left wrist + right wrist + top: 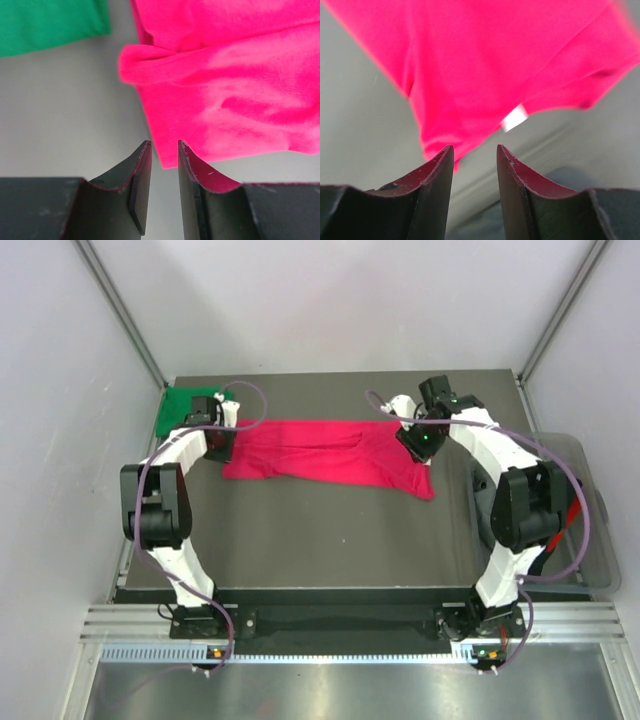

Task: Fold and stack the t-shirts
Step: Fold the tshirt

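Observation:
The crimson-pink t-shirt (330, 452) lies as a long folded band across the back middle of the table. The emerald green t-shirt (184, 408) lies folded at the back left corner. My left gripper (219, 443) hovers at the pink shirt's left end. In the left wrist view it (164, 150) is open and empty, with the pink shirt's corner (225, 100) just ahead and the green shirt (50, 22) at the upper left. My right gripper (419, 444) hovers over the shirt's right end. In the right wrist view it (475, 152) is open and empty, with the pink cloth (485, 65) and its white neck label (514, 118) ahead.
A clear plastic bin (592, 510) stands off the table's right edge, behind the right arm. Grey walls close in the back and both sides. The dark table (330, 540) is bare in front of the pink shirt.

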Tool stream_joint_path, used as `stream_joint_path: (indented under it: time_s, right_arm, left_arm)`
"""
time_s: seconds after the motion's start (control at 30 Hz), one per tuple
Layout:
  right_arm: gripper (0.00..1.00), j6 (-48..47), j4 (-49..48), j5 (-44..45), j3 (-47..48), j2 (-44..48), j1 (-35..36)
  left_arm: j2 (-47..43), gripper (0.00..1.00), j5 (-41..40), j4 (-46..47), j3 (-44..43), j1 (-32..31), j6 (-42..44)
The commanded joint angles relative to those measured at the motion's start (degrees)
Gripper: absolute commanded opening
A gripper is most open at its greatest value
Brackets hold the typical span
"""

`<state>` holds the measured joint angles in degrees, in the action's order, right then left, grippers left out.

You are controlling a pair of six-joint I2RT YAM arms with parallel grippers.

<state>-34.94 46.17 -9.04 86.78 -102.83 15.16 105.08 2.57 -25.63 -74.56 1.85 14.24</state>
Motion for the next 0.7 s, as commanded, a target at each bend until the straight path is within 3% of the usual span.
stream_joint_path:
  time_s: [0.0, 0.23, 0.67]
  right_arm:
    - [0.40, -0.8, 7.2, 0.9, -0.6, 0.3, -0.8]
    - [0.41, -1.7, 8.4, 1.4, -2.1, -0.4, -2.4]
    - [0.41, -2.9, 7.8, 0.8, -4.7, -4.7, -3.6]
  left_arm:
    - [1.4, 0.33, 4.3, -0.5, -0.6, -0.1, 0.0]
    - [3.8, 0.34, 7.5, -2.6, -2.6, 0.0, -0.6]
    - [7.4, 0.34, 5.7, -2.0, -2.0, 0.0, -0.6]
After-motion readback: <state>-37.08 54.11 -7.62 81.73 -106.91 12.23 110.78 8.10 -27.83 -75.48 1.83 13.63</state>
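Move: For the left hand, the near left corner of the red t-shirt is about 6 cm below, some 2 cm back and 1 cm to the right; the green t-shirt sits about 14 cm ahead and 8 cm left, also 6 cm lower. The right hand has the shirt's near right corner about 11 cm below, 6 cm back and 3 cm right, with the white tag on its hem some 4 cm ahead and 3 cm right. The bin's middle is roughly 34 cm right and 10 cm back. The right hand sinks about 6 cm while drawing back some 5 cm and sliding about 4 cm to the right, past the white tag towards the near right corner of the red t-shirt, its fingers tipping about 15 degrees nearer to straight down and staying open above the cloth. The left hand eases down about 4 cm and 2 cm to the right, slowing to a near stop with its open fingers low over the near left corner; whether they touch the cloth can't be seen. ##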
